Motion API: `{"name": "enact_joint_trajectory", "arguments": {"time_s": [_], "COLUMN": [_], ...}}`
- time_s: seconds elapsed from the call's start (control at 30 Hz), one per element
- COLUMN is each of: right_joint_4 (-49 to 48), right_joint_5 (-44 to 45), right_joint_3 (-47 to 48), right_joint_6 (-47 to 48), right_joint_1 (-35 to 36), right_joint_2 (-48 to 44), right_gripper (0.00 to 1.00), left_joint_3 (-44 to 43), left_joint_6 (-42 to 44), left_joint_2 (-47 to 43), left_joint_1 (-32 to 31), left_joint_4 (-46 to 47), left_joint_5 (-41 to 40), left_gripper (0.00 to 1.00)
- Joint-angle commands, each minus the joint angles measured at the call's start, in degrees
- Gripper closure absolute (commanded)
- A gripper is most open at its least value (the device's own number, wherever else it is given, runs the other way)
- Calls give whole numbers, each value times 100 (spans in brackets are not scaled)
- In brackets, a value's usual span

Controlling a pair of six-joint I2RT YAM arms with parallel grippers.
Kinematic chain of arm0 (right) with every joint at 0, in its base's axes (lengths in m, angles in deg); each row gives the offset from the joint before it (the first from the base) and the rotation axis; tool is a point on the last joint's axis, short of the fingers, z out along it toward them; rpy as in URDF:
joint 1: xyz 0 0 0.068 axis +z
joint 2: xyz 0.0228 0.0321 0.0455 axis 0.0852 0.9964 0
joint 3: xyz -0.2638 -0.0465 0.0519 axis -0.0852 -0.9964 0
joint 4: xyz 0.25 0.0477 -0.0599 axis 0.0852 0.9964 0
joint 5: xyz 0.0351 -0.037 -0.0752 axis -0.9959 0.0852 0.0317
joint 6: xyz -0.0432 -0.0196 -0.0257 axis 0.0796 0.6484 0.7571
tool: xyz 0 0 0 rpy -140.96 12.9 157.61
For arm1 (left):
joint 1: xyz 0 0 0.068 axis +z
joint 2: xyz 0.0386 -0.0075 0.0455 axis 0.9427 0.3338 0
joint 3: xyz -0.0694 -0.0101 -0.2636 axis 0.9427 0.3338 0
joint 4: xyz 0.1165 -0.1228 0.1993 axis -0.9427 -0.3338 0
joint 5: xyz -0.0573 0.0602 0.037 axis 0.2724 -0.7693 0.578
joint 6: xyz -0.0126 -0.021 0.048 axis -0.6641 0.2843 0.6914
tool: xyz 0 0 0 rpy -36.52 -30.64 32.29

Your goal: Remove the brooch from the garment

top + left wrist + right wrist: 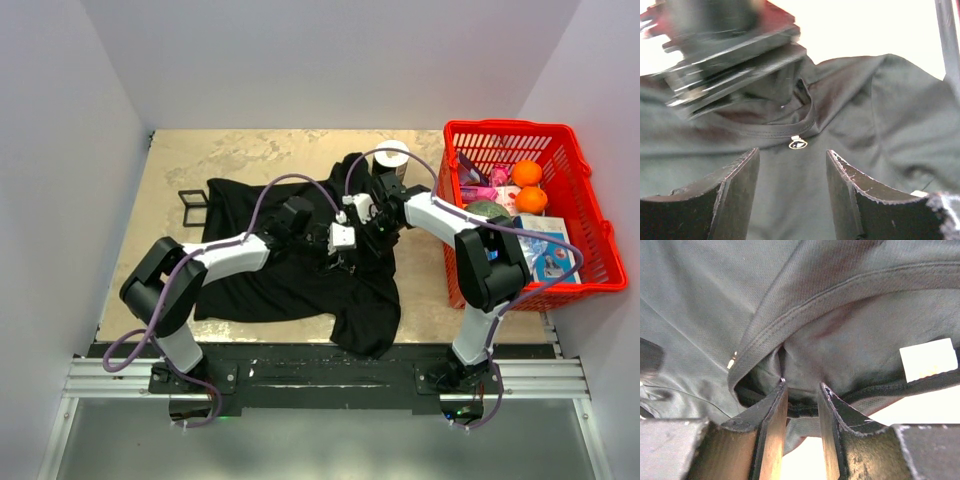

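The garment (280, 285), a black T-shirt, lies spread across the middle of the table. The brooch (797, 144), a small golden ring-shaped pin, sits on the cloth just under the collar seam. My left gripper (792, 151) is open just short of the brooch, one finger to each side and nothing between them. My right gripper (801, 390) is at the collar, jaws narrowly apart, with a fold of collar cloth lying between its fingertips. Left of the right gripper's fingers the brooch (732, 360) shows as a pale speck. Both grippers (342, 240) (362, 212) meet over the neckline.
A white fabric label (929, 359) hangs inside the collar. At the right stands a red basket (575, 265) with oranges and packets. A black square frame (193, 205) lies left of the shirt, and a white-topped roll (392, 157) stands behind it.
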Motion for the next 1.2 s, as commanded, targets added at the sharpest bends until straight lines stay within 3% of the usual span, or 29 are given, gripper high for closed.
{"name": "enact_joint_trajectory", "arguments": {"time_s": [0.0,0.23,0.4,0.6,0.9,1.03,1.17], "right_joint_4": [56,73,73,65,82,100,65], "right_joint_5": [-241,-408,-417,-417,-399,-417,-216], "right_joint_3": [198,163,207,250,224,224,163], "right_joint_6": [-192,-262,-359,-359,-367,-359,-341], "right_joint_1": [14,5,-65,-144,-197,-206,-197], "right_joint_2": [99,160,239,283,275,318,345], "right_gripper": [65,66,66,67,67,68,71], "left_joint_3": [-94,-287,-963,-1193,-1238,-1000,-580], "left_joint_6": [1817,2846,3636,3971,4236,4095,3850], "left_joint_2": [-46,252,744,1070,1079,886,553], "left_joint_1": [-195,-485,-652,-714,-714,-723,-714], "left_joint_4": [-233,5,-994,-1243,-1779,-1552,-1104], "left_joint_5": [132,131,325,176,-9,-149,-439], "left_gripper": [41,43,48,54,76,100,100]}}
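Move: The brooch sits at the neckline corner of the black garment, about 4 cm to the right of my open left hand, some 2 cm ahead and 6 cm below. The white tag lies past it, some 12 cm right, 7 cm ahead and about 6 cm below that hand. From my right hand, poised at the neckline, the brooch is about 3 cm left, 1 cm back and 1 cm lower. My left hand swings its fingertips rightward and slightly back, then sinks nearly 6 cm to the neckline beside the brooch, easing a little left again at the end. Its wrist turns roughly 30 degrees clockwise and tips the fingers steeper; they shut fully on the cloth rim there. My right hand settles about 1 cm lower at the neckline, fingers still slightly parted. ##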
